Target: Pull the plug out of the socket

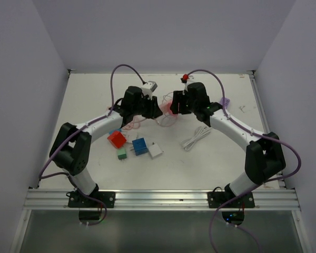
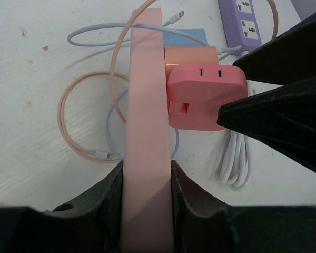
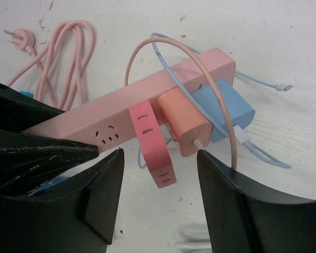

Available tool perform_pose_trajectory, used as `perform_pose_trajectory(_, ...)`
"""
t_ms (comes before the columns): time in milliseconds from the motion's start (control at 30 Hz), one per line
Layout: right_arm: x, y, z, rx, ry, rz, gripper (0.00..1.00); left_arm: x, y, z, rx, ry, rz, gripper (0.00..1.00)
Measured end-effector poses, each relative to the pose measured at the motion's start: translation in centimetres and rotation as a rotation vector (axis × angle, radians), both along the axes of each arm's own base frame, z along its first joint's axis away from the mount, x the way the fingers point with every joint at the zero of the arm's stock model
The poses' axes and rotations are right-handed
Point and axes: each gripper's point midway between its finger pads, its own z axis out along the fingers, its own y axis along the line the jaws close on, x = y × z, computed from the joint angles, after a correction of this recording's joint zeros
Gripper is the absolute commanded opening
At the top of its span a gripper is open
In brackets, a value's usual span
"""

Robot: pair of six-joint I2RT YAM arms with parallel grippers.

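Observation:
A long pink socket strip [image 2: 145, 105] is clamped between the fingers of my left gripper [image 2: 147, 195], which is shut on its near end. Three plugs stick out of its side: a flat red-pink plug [image 3: 152, 142], an orange plug [image 3: 183, 124] and a blue plug [image 3: 226, 108]. My right gripper [image 3: 159, 158] is open, one finger on each side of the red-pink plug, with a gap on both sides. In the top view both grippers meet over the strip at mid-table, the left gripper [image 1: 157, 109] facing the right gripper [image 1: 174, 108].
Pink, peach and light-blue cables [image 3: 68, 58] loop around the strip. A white coiled cable [image 1: 196, 138] lies to the right and a purple socket strip [image 1: 226, 101] behind it. Red [image 1: 116, 138], blue [image 1: 140, 146], green [image 1: 121, 153] and white [image 1: 156, 151] blocks sit front left.

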Motion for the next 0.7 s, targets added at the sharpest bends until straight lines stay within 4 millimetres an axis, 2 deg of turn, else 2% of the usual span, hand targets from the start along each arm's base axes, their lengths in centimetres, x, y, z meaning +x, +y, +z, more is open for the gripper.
perform_pose_trajectory(200,0.2,0.2,0.0,-0.015,-0.025,0.037,0.49,-1.0,-0.7,-0.3,0.011,0.008,-0.038,0.00)
perform_pose_trajectory(233,0.1,0.2,-0.1,-0.019,-0.024,0.041,0.44,-1.1,-0.7,-0.3,0.014,0.009,-0.040,0.00)
perform_pose_trajectory(400,0.0,0.4,-0.6,-0.026,-0.013,0.073,0.41,-1.1,-0.4,-0.6,0.032,0.012,-0.036,0.00)
perform_pose_trajectory(567,-1.0,1.0,-1.6,-0.008,0.020,0.127,0.37,-1.2,-0.2,-0.7,0.049,0.007,-0.045,0.00)
perform_pose_trajectory(667,-1.5,1.3,-2.0,-0.001,0.035,0.153,0.31,-1.3,-0.3,-0.7,0.048,0.004,-0.053,0.00)
perform_pose_trajectory(700,-1.6,1.3,-2.0,-0.001,0.037,0.158,0.26,-1.3,-0.3,-0.7,0.049,0.002,-0.057,0.00)
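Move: The dark-pink plug stands between my right hand's open fingers, roughly 2 cm to the left of that hand and 2 cm below it, neither ahead nor back. The pink power strip's middle is about 3 cm ahead, 4 cm left and 2 cm below; the orange plug some 3 cm ahead, 1 cm right and 4 cm down; the light-blue plug 5 cm ahead, 3 cm right and 5 cm down. From my left hand, which already holds the strip, the dark-pink plug lies about 6 cm right, 1 cm ahead and 2 cm below. I narrow my right fingers around the dark-pink plug to about half their gap, at first nearly in place, then sinking about 2 cm while easing back and left and turning some 10 degrees counter-clockwise, so the pads come up against both its sides. My left hand keeps its grip on the strip and draws it back a good centimetre. ##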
